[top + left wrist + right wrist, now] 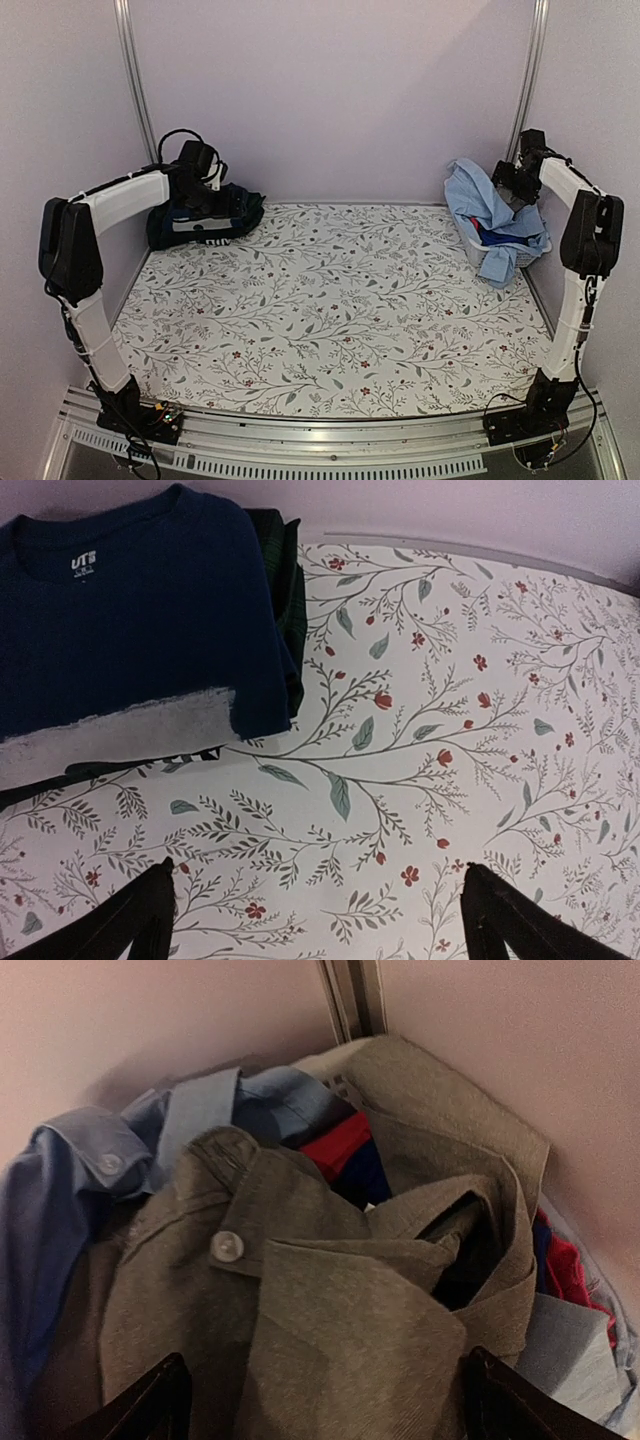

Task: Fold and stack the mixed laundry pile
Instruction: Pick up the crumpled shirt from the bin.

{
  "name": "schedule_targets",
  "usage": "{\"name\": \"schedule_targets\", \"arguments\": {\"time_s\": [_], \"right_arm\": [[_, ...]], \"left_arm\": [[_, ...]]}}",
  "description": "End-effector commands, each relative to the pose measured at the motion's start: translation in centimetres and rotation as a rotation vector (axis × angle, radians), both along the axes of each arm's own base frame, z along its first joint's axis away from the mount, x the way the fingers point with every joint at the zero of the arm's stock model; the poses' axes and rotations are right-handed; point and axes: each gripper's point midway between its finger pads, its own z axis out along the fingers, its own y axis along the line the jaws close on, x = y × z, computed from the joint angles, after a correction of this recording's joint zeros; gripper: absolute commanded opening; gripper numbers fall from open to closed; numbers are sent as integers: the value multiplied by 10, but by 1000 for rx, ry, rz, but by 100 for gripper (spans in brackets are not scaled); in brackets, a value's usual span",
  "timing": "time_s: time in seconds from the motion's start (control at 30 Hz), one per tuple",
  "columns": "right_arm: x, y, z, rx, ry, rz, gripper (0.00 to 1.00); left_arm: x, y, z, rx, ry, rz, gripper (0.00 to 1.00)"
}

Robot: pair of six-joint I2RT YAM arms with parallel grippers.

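A folded navy T-shirt (130,610) with a white neck label lies on a dark green plaid piece (287,590); together they form a stack (205,220) at the table's back left. My left gripper (208,190) (320,920) hovers just in front of the stack, open, with only the printed sheet between its fingers (135,925). At the back right, the mixed laundry pile (485,205) fills a basket. A grey collared shirt (330,1300) lies on top, with a light blue shirt (90,1175) and red and navy cloth (345,1150) around it. My right gripper (512,185) (320,1405) is open, close over the grey shirt.
The white sheet (330,310) printed with leafy vines covers the table. The white basket (492,262) stands in the back right corner against the wall. Metal posts (135,80) rise at both back corners. A rail (330,430) runs along the near edge between the arm bases.
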Motion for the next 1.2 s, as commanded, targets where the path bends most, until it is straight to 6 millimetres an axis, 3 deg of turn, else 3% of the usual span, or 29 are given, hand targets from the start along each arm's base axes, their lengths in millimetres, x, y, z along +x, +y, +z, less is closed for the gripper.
{"name": "schedule_targets", "arguments": {"time_s": [0.0, 0.07, 0.13, 0.2, 0.23, 0.37, 0.5, 0.8, 0.97, 1.17], "right_arm": [[2, -12, -32, -31, 96, -44, 87], [7, -11, -41, -17, 111, -23, 65], [10, -9, -28, 8, 77, -4, 25], [13, -6, -1, 21, 16, 5, 5], [14, -4, 14, 28, -22, 9, 0], [2, 4, 118, 26, -259, 31, 0], [-15, 2, 196, -28, -446, 20, 0], [-49, 8, 315, -149, -777, 48, 0], [-69, 42, 376, -119, -955, 211, 0], [-109, 47, 443, -166, -1167, 203, 0]], "left_arm": [[-3, 8, 22, -2, -46, 2, 100], [-4, 9, 24, 0, -48, 2, 100], [-3, 9, 26, 1, -51, 1, 100], [-2, 9, 27, 0, -55, 0, 100], [-1, 9, 28, -2, -56, -1, 100], [3, 8, 31, -2, -64, -3, 100], [7, 2, 30, -27, -60, -23, 100], [11, -1, 37, -38, -74, -31, 100], [10, 1, 42, -36, -84, -25, 100], [12, 1, 46, -47, -93, -23, 100]]}}
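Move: The crumpled grey shirt lies right under the open right hand, its middle about 7 cm below and straight beneath the fingers, on the far part of the bin. The light blue shirt sits about 8 cm to this hand's left and 5 cm nearer the base, some 8 cm below it. A navy garment is roughly 10 cm back, 3 cm left and 10 cm down. For the left hand the grey shirt is some 75 cm to the right and 10 cm farther out, just below its height. Down first: the right hand sinks about 6 cm into the crumpled grey shirt, shutting from wide open to pinch the cloth, then swings fast upward some 40 cm, drawing back about 5 cm and tipping the fingers up by roughly 50 degrees, with the shirt held. The open left hand merely rises 3 cm beside the folded stack. ##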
